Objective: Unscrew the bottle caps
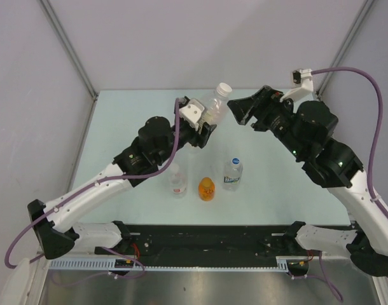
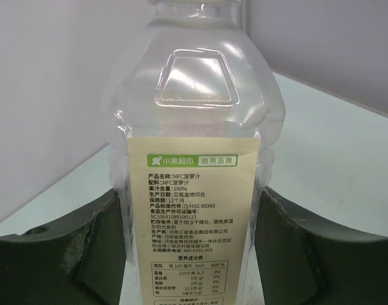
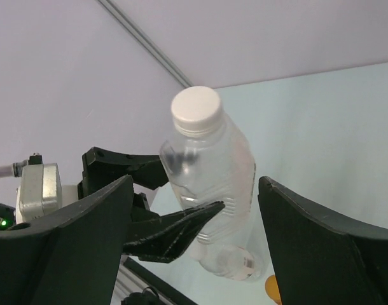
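Observation:
My left gripper (image 1: 205,126) (image 2: 189,204) is shut on the large clear bottle (image 1: 213,108) (image 2: 194,121), holding it above the table, tilted up to the right. Its cream label faces the left wrist camera. A white cap (image 1: 224,89) (image 3: 196,107) sits on its neck. My right gripper (image 1: 236,112) (image 3: 195,184) stands open just right of the cap and touches nothing; in the right wrist view the bottle (image 3: 213,171) lies beyond its wide-apart fingers. Three smaller bottles stand upright near the front: red-labelled (image 1: 177,184), orange (image 1: 207,189), blue-labelled (image 1: 232,173).
The pale green table (image 1: 130,121) is walled by grey panels at the back and sides. A black rail (image 1: 200,244) with both arm bases runs along the near edge. The right arm's purple cable (image 1: 372,114) loops up at the right.

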`<state>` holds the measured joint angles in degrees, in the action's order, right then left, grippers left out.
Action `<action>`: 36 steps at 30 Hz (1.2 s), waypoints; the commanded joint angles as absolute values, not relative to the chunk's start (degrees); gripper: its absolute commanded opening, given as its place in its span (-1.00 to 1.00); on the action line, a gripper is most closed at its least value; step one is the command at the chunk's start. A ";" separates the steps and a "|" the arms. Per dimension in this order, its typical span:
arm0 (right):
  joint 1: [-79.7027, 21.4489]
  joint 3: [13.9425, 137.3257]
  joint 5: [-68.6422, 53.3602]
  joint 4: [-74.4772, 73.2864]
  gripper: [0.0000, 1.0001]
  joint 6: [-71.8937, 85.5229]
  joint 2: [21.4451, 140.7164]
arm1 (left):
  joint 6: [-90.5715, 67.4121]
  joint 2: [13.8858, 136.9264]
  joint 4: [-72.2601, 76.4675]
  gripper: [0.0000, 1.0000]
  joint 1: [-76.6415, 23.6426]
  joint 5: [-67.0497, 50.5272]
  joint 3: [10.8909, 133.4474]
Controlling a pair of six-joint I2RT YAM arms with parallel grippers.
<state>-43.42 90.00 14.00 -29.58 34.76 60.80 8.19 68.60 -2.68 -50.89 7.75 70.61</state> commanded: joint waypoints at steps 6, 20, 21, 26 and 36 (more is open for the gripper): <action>-47.37 95.19 23.11 -22.16 0.64 30.85 68.11 | 12.65 69.44 -0.44 -0.99 -52.03 17.84 71.90; -46.06 93.43 24.35 -16.17 0.50 34.54 72.24 | 12.74 67.85 -0.79 -1.00 -53.52 16.26 70.58; -45.97 93.25 24.00 -16.26 0.49 34.72 72.33 | 12.74 67.85 -0.70 -1.00 -53.61 16.35 70.49; -44.65 92.37 22.24 -16.00 0.36 35.33 72.69 | 12.74 67.94 -0.79 -1.00 -54.23 16.08 70.31; -43.77 91.23 20.39 -15.91 0.10 35.42 72.60 | 12.92 67.94 -0.79 -1.00 -54.49 16.26 70.05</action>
<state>-44.03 91.74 21.39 -18.09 34.96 73.32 12.08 69.71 -2.76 -53.95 16.19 70.06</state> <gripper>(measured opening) 0.564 0.701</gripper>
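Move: The white cap of the bottle that I hold upright in my left hand lies about 8 cm ahead of my right hand, 5 cm to its left and about 1 cm lower. The held bottle's middle is 10 cm below my right hand, 6 cm ahead and 8 cm left. The blue-capped bottle stands nearly 40 cm beneath my right hand, some 8 cm back and 1 cm left. From my left hand the cap is about 11 cm up, 3 cm ahead and 4 cm right. I bring my right hand forward about 7 cm and some 4 cm to the left towards the white cap, nearly level, turning it slightly clockwise. Late on the way the open fingers narrow, by about a third in all, one either side of the cap; whether they touch can't be seen. My left hand keeps its grip on the bottle, turning it a few degrees counter-clockwise and lowering it about 1 cm. ##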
